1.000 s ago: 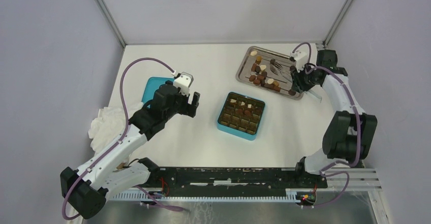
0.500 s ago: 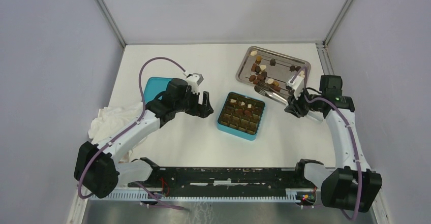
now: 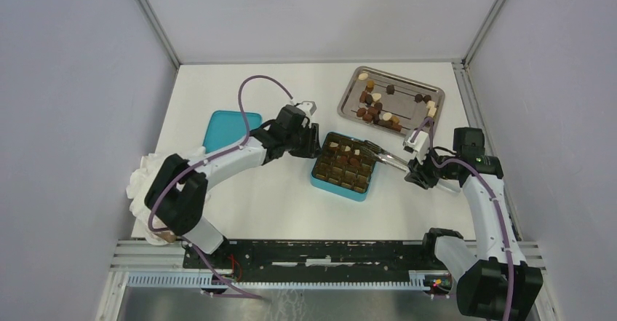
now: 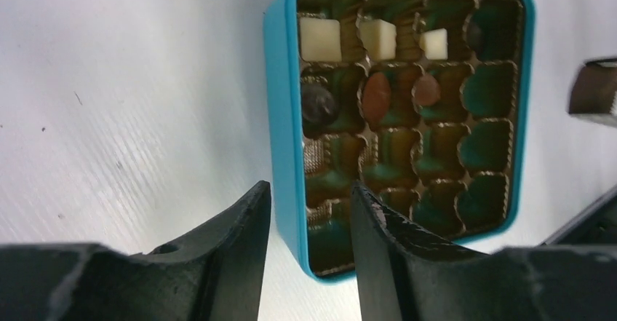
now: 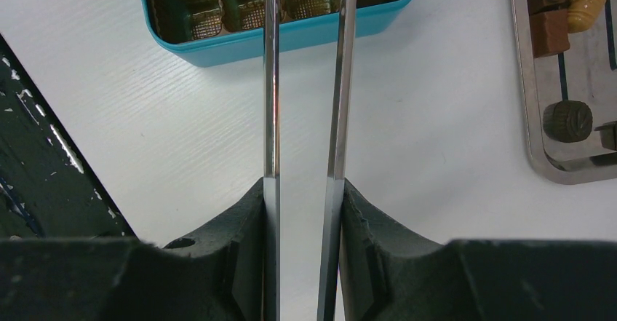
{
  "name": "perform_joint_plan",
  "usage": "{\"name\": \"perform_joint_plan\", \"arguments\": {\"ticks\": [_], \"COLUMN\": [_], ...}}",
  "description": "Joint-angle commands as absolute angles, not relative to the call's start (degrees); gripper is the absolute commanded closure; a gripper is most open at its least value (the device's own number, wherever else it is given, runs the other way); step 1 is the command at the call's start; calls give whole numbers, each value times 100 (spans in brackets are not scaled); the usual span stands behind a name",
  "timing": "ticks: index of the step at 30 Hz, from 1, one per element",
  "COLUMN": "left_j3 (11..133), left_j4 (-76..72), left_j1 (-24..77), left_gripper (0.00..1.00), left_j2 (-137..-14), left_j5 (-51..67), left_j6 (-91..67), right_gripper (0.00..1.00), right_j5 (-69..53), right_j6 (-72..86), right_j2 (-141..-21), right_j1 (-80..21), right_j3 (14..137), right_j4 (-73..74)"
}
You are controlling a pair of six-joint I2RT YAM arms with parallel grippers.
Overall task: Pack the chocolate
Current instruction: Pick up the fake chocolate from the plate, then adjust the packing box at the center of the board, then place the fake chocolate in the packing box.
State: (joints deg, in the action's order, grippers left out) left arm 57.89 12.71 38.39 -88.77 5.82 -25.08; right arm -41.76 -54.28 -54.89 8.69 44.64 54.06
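The teal box (image 3: 340, 189) with its brown gridded insert sits mid-table. It holds several chocolates: three white squares (image 4: 320, 38) in the far row and darker pieces (image 4: 376, 95) in front of them. My left gripper (image 4: 311, 188) is open and straddles the box's left wall (image 4: 282, 117), one finger outside and one inside, with a gap at the inner finger. My right gripper (image 5: 303, 184) is shut on the metal tweezers (image 5: 271, 81). Their tips reach over the box's right side (image 3: 371, 148); I cannot tell whether they hold a piece. More chocolates (image 3: 372, 106) lie on the steel tray (image 3: 429, 88).
A teal lid (image 3: 225, 128) lies left of the box, behind my left arm. A crumpled white cloth (image 3: 149, 172) sits at the table's left edge. The tray's near corner (image 5: 530, 102) with a dark bonbon (image 5: 567, 121) is right of the tweezers.
My left arm swung right from the lid to the box and its jaws narrowed around the wall. My right arm carried the tweezers from the tray to the box.
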Motion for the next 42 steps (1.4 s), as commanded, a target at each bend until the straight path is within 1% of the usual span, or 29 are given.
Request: {"name": "perform_joint_plan", "arguments": {"ticks": [1, 10, 13, 15, 20, 22, 27, 32, 35, 42], "left_j3": [6370, 7083, 7243, 7320, 7463, 7503, 7251, 6222, 5646, 4919], "left_j4": [1139, 1443, 1577, 1648, 1803, 1831, 1465, 308, -362, -1100], "left_j1": [3880, 3964, 4009, 4051, 4157, 4203, 4445, 4865, 5011, 5204], "left_gripper": [51, 59, 64, 70, 91, 98, 98, 98, 98, 98], "left_j2": [-9392, -10307, -10501, -10595, -10703, -10694, -10178, -9044, -8473, -7743], "left_j5": [351, 353, 298, 234, -114, -299, -1024, -1970, -2258, -2638], "left_j6": [-2399, -2181, -2128, -2091, -2015, -1973, -1806, -1437, -1297, -1033], "right_gripper": [100, 100, 100, 100, 100, 100, 100, 100, 100, 100], "right_j5": [-4474, -4535, -4543, -4539, -4537, -4551, -4618, -4833, -5016, -5191], "right_j6": [-5559, -5581, -5579, -5576, -5588, -5598, -5671, -5793, -5934, -6123], "right_j2": [-5419, -5463, -5469, -5468, -5469, -5461, -5471, -5468, -5479, -5396], "right_j1": [861, 859, 859, 857, 860, 861, 861, 861, 861, 861], "right_j3": [4500, 4421, 4417, 4421, 4437, 4460, 4608, 4920, 5133, 5454], "right_j4": [5246, 5197, 5191, 5194, 5216, 5244, 5424, 5752, 5997, 6353]}}
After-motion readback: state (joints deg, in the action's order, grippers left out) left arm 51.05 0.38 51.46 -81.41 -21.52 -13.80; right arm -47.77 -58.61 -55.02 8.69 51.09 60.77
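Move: The left wall of the chocolate box, up towards its far corner, is some 3 cm ahead and 3 cm to the right of my open left hand, about 5 cm below. The box's middle sits roughly 8 cm right and 3 cm back, the plate of chocolates about 15 cm ahead and 20 cm right. From my right hand, which holds the tongs, that wall is about 25 cm left and 10 cm ahead. I bring my left hand about 4 cm down, forward and right, shutting my fingers on the box's left wall. With the wall pinched, I pull up about 8 cm and some 3 cm back towards my base, swinging the fingertips forward and up nearly 30 degrees. My right hand keeps its hold on the tongs, then rises about 4 cm with them late on. ##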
